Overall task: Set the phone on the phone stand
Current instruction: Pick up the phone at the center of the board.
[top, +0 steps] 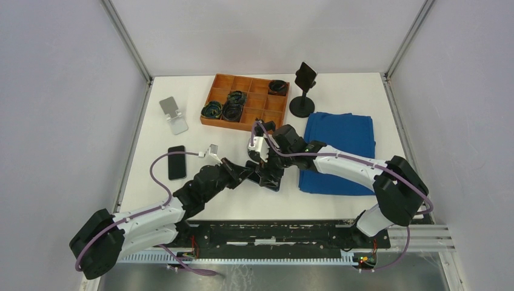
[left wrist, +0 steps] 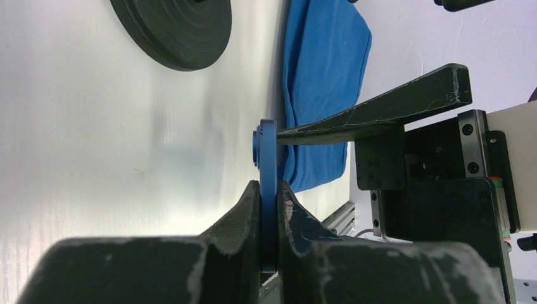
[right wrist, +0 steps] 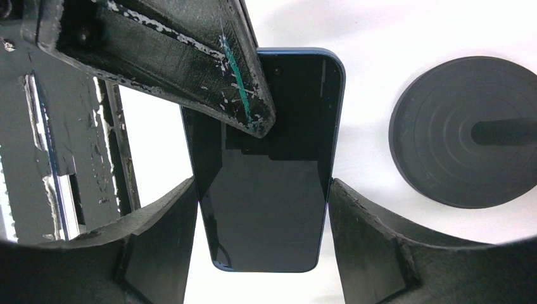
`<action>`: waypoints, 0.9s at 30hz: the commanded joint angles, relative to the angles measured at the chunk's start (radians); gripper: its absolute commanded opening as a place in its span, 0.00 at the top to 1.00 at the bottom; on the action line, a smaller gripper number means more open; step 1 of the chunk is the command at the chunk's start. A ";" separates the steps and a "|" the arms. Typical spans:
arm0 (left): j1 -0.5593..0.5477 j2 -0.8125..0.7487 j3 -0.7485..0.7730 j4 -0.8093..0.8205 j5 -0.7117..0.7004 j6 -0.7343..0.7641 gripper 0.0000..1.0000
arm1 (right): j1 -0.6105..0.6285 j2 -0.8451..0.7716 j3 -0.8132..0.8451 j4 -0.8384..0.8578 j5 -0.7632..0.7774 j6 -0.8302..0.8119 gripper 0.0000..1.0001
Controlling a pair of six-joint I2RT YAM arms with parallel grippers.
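Observation:
A dark blue phone (right wrist: 297, 101) hangs above the table between both arms, which meet at mid-table. My right gripper (right wrist: 263, 185) is shut across the phone's width, its fingers touching both long sides. My left gripper (left wrist: 268, 190) is shut on the phone's (left wrist: 267, 158) thin body, one pad on the screen and one on the back; its finger (right wrist: 190, 57) lies across the screen in the right wrist view. From above the phone is hidden among the jaws, left (top: 251, 173) and right (top: 271, 171). The black phone stand (top: 305, 91) rises from a round base (right wrist: 468, 133) at the back.
A folded blue cloth (top: 339, 151) lies at the right. An orange tray (top: 242, 125) of black coiled items sits at the back. A silver bent stand (top: 173, 115) and a second, black phone (top: 176, 162) rest on the left of the table.

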 commanded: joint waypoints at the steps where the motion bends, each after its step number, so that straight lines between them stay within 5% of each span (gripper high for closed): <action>1: -0.007 -0.015 0.048 0.033 -0.030 0.013 0.98 | -0.003 -0.050 -0.004 0.074 -0.053 0.020 0.60; 4: -0.007 -0.041 0.072 -0.028 -0.042 0.072 0.98 | -0.013 -0.051 0.001 0.066 -0.074 0.006 0.55; 9: -0.008 -0.117 0.137 -0.191 -0.065 0.269 0.98 | -0.050 -0.063 0.028 -0.017 -0.164 -0.119 0.21; 14: -0.008 -0.141 0.203 -0.331 -0.033 0.455 0.98 | -0.079 -0.085 0.038 -0.096 -0.242 -0.234 0.02; 27: -0.008 -0.090 0.366 -0.478 0.183 0.849 0.98 | -0.188 -0.204 0.008 -0.184 -0.399 -0.399 0.02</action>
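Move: The left fingers already pinch the phone by its left end; its middle is some 3 cm to the right of that hand point, 1 cm ahead and 1 cm lower. The phone stand stands about 9 cm ahead and 4 cm to the left hand's right; the wooden tray is 26 cm ahead and 1 cm left. From the right hand, still gripping both long edges, the phone's middle is 2 cm left, level front to back and in height; the blue cloth lies 9 cm ahead and 26 cm right. Upward together at first, both hands raise the phone; partway up, the right fingers open wide and let go of its long edges. The right hand then backs off to the right and up, some 5 cm in all. The left keeps its pinch, rises about 3 cm and ends drifting slightly back, rolling its left side up, tipping up and turning clockwise, roughly 40 degrees altogether. ##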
